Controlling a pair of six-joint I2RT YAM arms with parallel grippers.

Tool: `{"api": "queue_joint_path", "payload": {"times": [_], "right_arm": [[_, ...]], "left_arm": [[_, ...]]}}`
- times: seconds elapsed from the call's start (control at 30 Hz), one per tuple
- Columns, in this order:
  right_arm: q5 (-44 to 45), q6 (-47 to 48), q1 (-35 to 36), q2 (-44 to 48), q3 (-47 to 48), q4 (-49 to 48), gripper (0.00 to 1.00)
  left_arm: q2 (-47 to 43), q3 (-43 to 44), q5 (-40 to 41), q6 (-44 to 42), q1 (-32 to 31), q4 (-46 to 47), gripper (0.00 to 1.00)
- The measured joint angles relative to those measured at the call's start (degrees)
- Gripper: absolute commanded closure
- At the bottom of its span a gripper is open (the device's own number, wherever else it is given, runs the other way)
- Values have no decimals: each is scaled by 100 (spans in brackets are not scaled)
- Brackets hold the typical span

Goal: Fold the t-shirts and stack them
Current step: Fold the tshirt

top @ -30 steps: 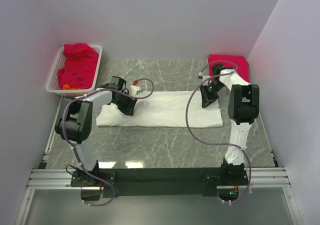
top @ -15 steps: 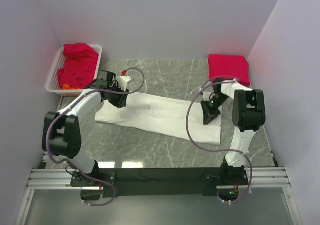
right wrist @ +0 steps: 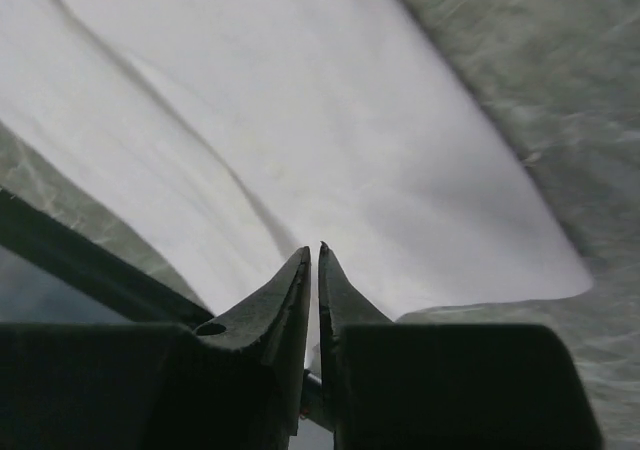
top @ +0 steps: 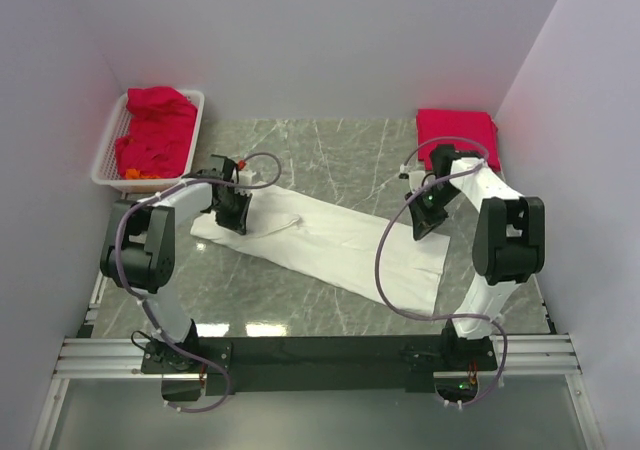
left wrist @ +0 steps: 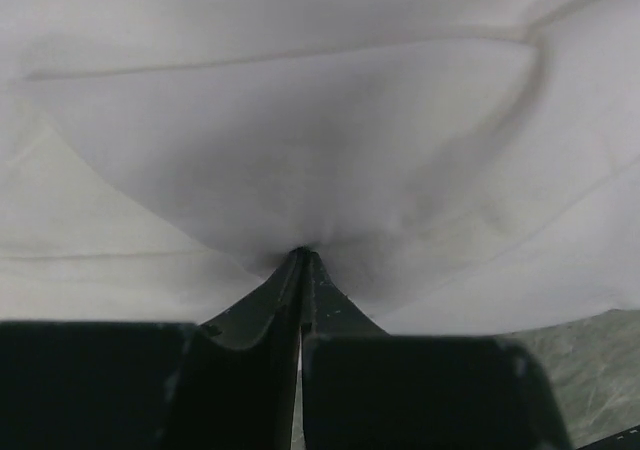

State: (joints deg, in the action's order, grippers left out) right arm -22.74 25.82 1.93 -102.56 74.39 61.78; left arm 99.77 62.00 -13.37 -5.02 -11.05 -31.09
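Observation:
A white t-shirt [top: 335, 240], folded into a long strip, lies slanting across the marble table from back left to front right. My left gripper [top: 232, 212] is shut on its left end, and the cloth puckers at the pinched tips in the left wrist view [left wrist: 302, 253]. My right gripper [top: 424, 220] is by the strip's far right edge. Its jaws are closed to a thin slit above the white cloth [right wrist: 300, 120], with a crease running beneath the tips [right wrist: 314, 250]. A folded red t-shirt [top: 457, 131] lies at the back right.
A white basket [top: 107, 155] holding crumpled red shirts [top: 157, 130] stands at the back left against the wall. Purple cables loop from both arms over the table. Walls close in the left, back and right sides.
The white strip has swung from straight across to slanted, its right end now nearer the front. The left gripper went back-left, then returned to the strip's left end. The right gripper shifted slightly frontward.

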Motion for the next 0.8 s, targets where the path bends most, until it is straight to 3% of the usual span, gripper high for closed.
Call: {"api": "queue_joint_path", "payload": {"times": [0.23,0.43,0.63,0.8], "right_arm": [[437,-142,31,-872,39,-343,89],[400,-289,334,-1038,-59,-286,88],[-109,-417,1246,-1137,-52,-243,87],[-872,-614,2175,-1486,256,-216,86]], "left_arm": [[824,935,133,142,26,-129,94],[1987,2581,151,-72,48,-260,89],[3648,5265,63,-658,52,-483,74],[3803,5552,-166,-831,57,-179,68]]}}
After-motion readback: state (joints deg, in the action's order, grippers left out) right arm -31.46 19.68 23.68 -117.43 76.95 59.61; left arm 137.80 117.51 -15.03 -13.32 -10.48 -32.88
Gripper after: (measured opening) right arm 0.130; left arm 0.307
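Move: The left gripper is already down on the left end of the folded white t-shirt, that end's middle about 1 cm ahead of its tips and 1 cm below. The basket stands some 25 cm ahead and 21 cm left of this hand. From the right gripper, the middle of the t-shirt's right end lies roughly 4 cm back, 2 cm right and 6 cm below; the red folded stack is about 31 cm ahead and 9 cm right. Keep the left fingertips on the t-shirt's left end and drag it forward about 23 cm, past the basket's right side, tipping the fingers outward and parting them slightly near the end. Meanwhile lower the nearly shut right fingertips onto the right end, then sweep it left about 13 cm and somewhat back, turning the wrist some 15 degrees counter-clockwise. ##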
